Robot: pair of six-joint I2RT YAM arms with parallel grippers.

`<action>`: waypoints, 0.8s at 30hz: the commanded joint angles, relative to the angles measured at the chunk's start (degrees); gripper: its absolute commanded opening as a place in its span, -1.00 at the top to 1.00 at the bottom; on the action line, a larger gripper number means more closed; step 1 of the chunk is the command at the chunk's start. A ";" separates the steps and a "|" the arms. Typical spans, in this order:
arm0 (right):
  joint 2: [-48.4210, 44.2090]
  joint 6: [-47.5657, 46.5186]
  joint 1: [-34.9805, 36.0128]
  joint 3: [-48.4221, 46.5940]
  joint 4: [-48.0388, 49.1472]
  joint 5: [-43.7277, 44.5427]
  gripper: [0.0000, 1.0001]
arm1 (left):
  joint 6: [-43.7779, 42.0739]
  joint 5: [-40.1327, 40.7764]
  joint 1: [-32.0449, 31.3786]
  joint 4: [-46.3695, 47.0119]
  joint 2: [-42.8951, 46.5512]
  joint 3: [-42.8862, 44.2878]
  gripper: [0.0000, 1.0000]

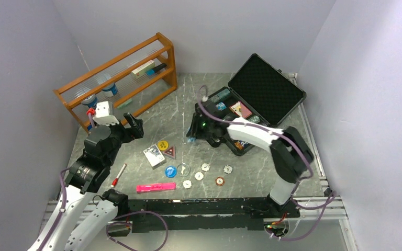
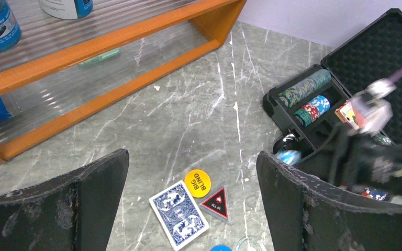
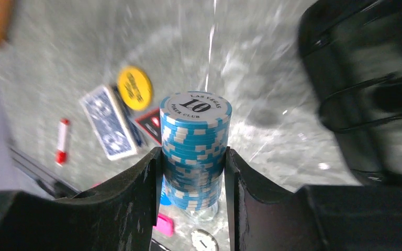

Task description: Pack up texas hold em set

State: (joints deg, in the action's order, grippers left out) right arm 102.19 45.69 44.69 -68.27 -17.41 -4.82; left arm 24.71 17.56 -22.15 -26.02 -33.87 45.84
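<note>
The black case (image 1: 266, 88) lies open at the back right, with chip stacks (image 2: 306, 90) and a card deck (image 1: 240, 109) in its foam tray. My right gripper (image 3: 192, 154) is shut on a tall stack of blue-and-white chips (image 3: 196, 120), a finger pressed against each side, just left of the case (image 3: 366, 78). On the table lie a blue-backed card deck (image 2: 179, 213), a yellow button (image 2: 197, 182), a black triangle marker (image 2: 216, 202), a blue button (image 1: 170, 171) and several small white discs (image 1: 199, 175). My left gripper (image 2: 191, 157) hangs wide open near the front of the shelf rack, holding nothing.
A wooden shelf rack (image 1: 120, 78) with blue-labelled tubs stands at the back left. A pink marker (image 1: 156, 187) and a red-tipped pen (image 1: 118, 175) lie near the front edge. A brown-rimmed chip (image 1: 219, 181) sits by the white discs.
</note>
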 commanded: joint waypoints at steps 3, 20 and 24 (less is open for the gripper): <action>-14.76 4.12 -10.24 1.99 10.57 9.65 0.39 | -0.45 1.35 0.18 0.23 0.21 0.25 -0.94; -6.50 16.15 -23.48 -7.52 8.30 24.35 0.45 | 1.31 -0.95 0.18 -0.87 0.11 0.94 -0.93; -2.13 17.78 -23.52 -11.80 5.26 26.40 0.45 | 1.31 -1.64 0.18 -0.44 1.04 0.52 -0.94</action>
State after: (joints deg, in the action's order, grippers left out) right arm 97.93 59.68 21.45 -73.49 -14.06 18.15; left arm 25.08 17.19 -22.15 -27.38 -33.93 45.82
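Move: Some 20 cm ahead and 20 cm to the right of the right hand, about 4 cm lower, is the empty far half of the case's second chip row, where the held blue chip stack is going. The red-backed card deck lies about 15 cm ahead and 25 cm right, the red-and-blue stack about 15 cm ahead and 14 cm right, and the grey-green stack some 22 cm ahead and 17 cm right. From the left hand the slot is roughly 22 cm ahead, 40 cm right and 23 cm below. Sweeping the held blue chip stack off to the right and forward, about 18 cm each way, the right hand climbs some 13 cm over the case, then slows and sinks about 5 cm towards the empty slot. On the way the wrist turns roughly 50 degrees clockwise and the fingers tip up somewhat, keeping their pinch on the stack. ##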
